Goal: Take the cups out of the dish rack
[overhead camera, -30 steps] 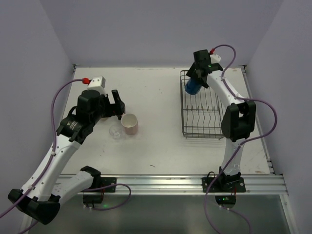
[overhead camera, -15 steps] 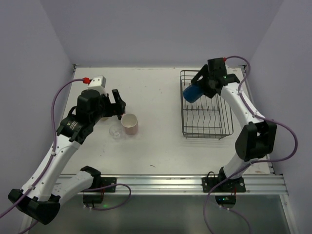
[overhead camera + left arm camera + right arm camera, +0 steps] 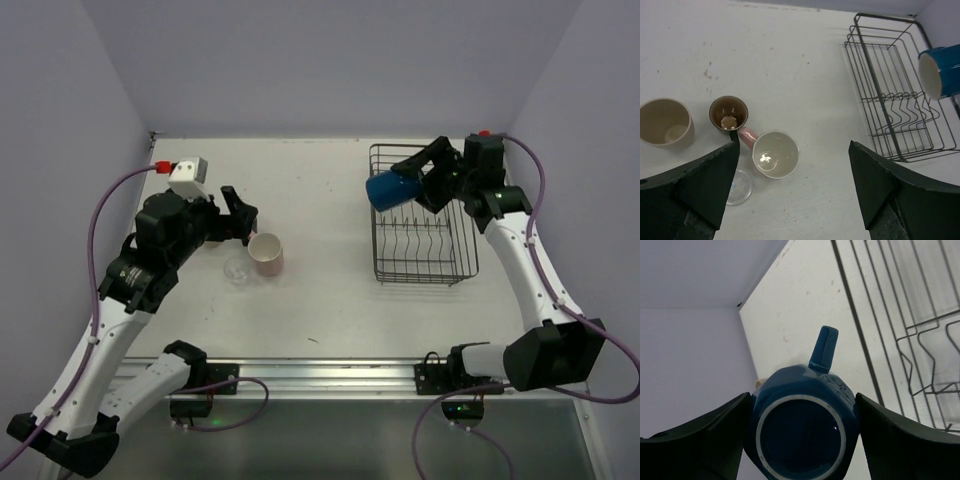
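Observation:
My right gripper is shut on the blue mug, holding it on its side in the air above the back left part of the dish rack. The right wrist view shows the blue mug's base between the fingers, with the rack below. My left gripper is open and holds nothing, hovering above the pale pink cup, the clear glass, the dark brown mug and the beige mug, which all stand on the table at the left.
The rack's wire floor and plate dividers hold no cups. The back wall and side walls close in the table. The left arm hides the brown and beige mugs in the top view.
The right arm has swung its wrist out to the right and tipped the blue mug onto its side, above the rack. The left arm has pulled back a little from the cups.

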Tool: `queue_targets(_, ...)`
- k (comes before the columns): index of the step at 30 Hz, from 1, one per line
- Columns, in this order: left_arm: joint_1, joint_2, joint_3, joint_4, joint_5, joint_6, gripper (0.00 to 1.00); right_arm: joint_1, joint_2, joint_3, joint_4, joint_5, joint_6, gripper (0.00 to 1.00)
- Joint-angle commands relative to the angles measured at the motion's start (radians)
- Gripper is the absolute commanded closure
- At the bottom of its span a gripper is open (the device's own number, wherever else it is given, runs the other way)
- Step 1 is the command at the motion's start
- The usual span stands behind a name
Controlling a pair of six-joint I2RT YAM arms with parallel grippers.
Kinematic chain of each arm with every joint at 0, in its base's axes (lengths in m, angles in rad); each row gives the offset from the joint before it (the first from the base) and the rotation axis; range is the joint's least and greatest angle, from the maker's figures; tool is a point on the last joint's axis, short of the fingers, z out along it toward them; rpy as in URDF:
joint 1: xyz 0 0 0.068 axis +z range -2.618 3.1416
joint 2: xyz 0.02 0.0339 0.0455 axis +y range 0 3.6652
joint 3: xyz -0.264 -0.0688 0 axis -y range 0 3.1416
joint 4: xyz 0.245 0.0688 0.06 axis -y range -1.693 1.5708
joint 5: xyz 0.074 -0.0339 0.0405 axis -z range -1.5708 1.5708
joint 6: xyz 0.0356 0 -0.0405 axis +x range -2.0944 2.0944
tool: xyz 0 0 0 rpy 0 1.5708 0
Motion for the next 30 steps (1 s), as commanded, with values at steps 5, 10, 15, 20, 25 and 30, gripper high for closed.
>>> queue_targets(5,0.006,-0.107,-0.029,0.139,0.159,0.068,0.05,-0.015,-0.153,-0.104,0.191,-0.404,0.167,1.00)
queue_targets(10,0.006,-0.151,-0.124,0.297,0.280,0.046,0.03,-0.026,-0.204,-0.252,0.344,-0.664,0.339,1.00)
queue_targets(15,0.006,-0.127,-0.189,0.451,0.342,-0.121,0.03,-0.027,-0.264,-0.378,0.614,-0.813,0.546,1.00)
queue_targets(20,0.006,0.025,-0.114,0.477,0.457,-0.172,0.06,-0.033,-0.301,-0.495,0.889,-0.943,0.731,1.00)
queue_targets(25,0.004,0.041,-0.152,0.604,0.567,-0.118,0.06,-0.068,-0.321,-0.647,1.310,-1.025,1.104,1.00)
queue_targets(30,-0.014,0.014,-0.226,0.695,0.661,-0.014,0.08,-0.055,-0.362,-0.731,1.368,-1.028,1.203,1.00)
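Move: The blue cup, already gripped by its base in the right hand, is headed for the open left gripper, roughly 32 cm left of the right hand, 10 cm farther back and about level. The dish rack's middle lies some 4 cm ahead, 9 cm right and 23 cm below the right hand. From the left hand the blue cup is about 14 cm ahead, 29 cm right and 4 cm below; the pink cup stands about 1 cm ahead, 2 cm right and 25 cm below. Right hand carries the blue cup 17 cm back and leftward, turning it, towards the open, right-moving left hand. ##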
